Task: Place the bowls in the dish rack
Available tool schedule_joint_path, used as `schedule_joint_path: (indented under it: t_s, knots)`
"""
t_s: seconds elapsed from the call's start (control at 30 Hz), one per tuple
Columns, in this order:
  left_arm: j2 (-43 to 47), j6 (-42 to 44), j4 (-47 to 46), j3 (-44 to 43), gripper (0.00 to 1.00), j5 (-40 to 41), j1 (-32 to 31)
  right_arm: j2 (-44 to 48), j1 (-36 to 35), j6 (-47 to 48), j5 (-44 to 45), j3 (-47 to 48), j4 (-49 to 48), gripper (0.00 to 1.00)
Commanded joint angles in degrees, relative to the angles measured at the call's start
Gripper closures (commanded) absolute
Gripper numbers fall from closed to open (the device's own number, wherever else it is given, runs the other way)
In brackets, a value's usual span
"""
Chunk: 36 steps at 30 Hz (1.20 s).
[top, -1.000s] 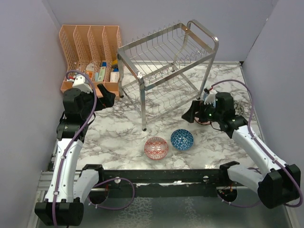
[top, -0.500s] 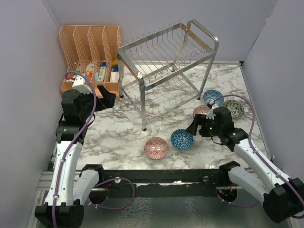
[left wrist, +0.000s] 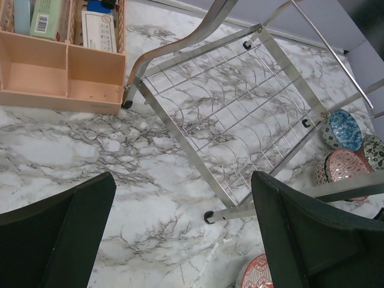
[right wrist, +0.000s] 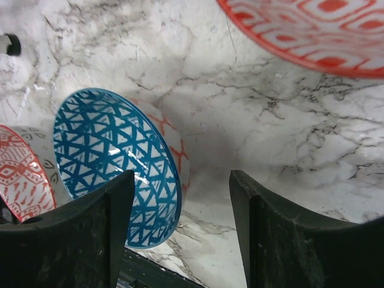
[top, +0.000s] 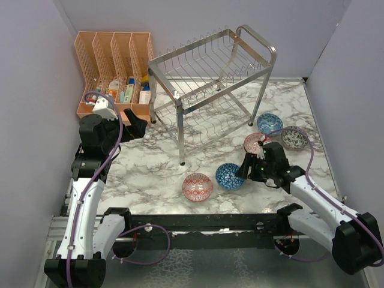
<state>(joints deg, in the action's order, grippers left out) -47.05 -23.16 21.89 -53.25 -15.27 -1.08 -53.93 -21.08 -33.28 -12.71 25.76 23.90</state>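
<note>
The silver dish rack (top: 210, 78) stands at the back centre with nothing in it. A red-pink bowl (top: 197, 186) and a blue bowl (top: 230, 176) sit near the front, and three more bowls (top: 269, 123) lie at the right. My right gripper (top: 243, 171) hangs low at the blue bowl's right edge. In the right wrist view the blue bowl (right wrist: 114, 165) has its rim between the fingers (right wrist: 90, 234), one over its inside and one outside, jaws still apart. My left gripper (left wrist: 180, 240) is open above bare marble by the rack's lower tier (left wrist: 240, 114).
An orange slotted organiser (top: 114, 66) with bottles stands at the back left, just beyond the left gripper. Purple walls close in the left, right and back. A rack foot (left wrist: 209, 216) rests on the marble between the left fingers' view. A red patterned bowl (right wrist: 312, 30) lies beyond the right gripper.
The right arm has swung from beside the far right bowls toward the front, down to the blue bowl, and its jaws have narrowed. The left arm has stayed still.
</note>
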Motion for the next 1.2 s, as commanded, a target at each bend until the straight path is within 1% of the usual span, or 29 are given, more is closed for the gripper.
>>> schedule_joint_path:
  t_s: [0.0,0.2,0.27,0.33,0.47,0.67,0.77,1.0,1.03,1.13,1.17]
  knots:
    - [0.82,0.47,-1.43,0.79,0.01,-1.17,0.38,-0.52,-2.1,-1.84,2.09,-1.93,-3.22,0.37]
    - [0.52,0.56,-1.59,1.46,0.01,-1.01,0.38,-0.88,-4.01,-2.59,4.98,-2.17,-3.57,0.42]
    - [0.51,0.56,-1.67,1.69,0.01,-0.93,0.38,-1.05,-4.77,-2.75,5.74,-1.98,-3.51,0.45]
    - [0.55,0.59,-1.68,1.94,0.01,-0.76,0.38,-1.6,-5.96,-2.97,6.75,-1.65,-3.49,0.45]
    - [0.6,0.77,-1.58,2.18,0.01,-0.26,0.38,-3.44,-9.51,-3.96,9.96,-0.88,-3.15,0.46]
    - [0.73,0.81,-1.3,2.27,0.01,0.75,0.3,-5.7,-16.26,-6.77,17.93,1.59,-1.39,0.48]
    - [0.82,0.79,-1.24,2.28,0.01,1.02,0.29,-6.28,-17.63,-7.93,20.11,2.05,-1.03,0.51]
    - [1.08,1.03,-0.96,2.43,0.01,2.03,-0.31,-8.54,-18.99,-8.79,21.41,2.38,-1.62,0.67]
    - [1.15,1.06,-0.89,2.52,0.01,2.08,-0.32,-8.88,-19.26,-8.96,21.63,2.52,-1.69,0.73]
    - [1.34,1.1,-0.83,2.61,0.01,2.17,-0.5,-9.02,-20.05,-9.4,22.93,3.22,-1.42,0.94]
    - [1.42,1.04,-0.78,2.63,0.01,2.24,-0.58,-8.8,-20.23,-9.43,23.49,3.57,-1.22,0.98]
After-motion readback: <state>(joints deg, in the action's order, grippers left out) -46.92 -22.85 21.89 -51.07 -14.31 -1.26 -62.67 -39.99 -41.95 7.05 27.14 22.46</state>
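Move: Just left of the right hand's open fingers sits the blue bowl, its middle about 6 cm left, 1 cm back and some 4 cm below. From that hand, the red bowl is about 15 cm left and 4 cm back, the pink bowl 10 cm ahead and 4 cm right, and the rack's near foot 20 cm left and 5 cm ahead. For the left hand, the blue bowl is about 27 cm right, 11 cm back and 28 cm lower. Sinking about 3 cm while easing 2 cm left and a little back, the right hand brings its fingers down astride the blue bowl's right-hand rim, one inside, one outside. The wrist rolls some 15 degrees, left side dipping, as the fingers close steadily, quickest at the end, and pinch the rim. ##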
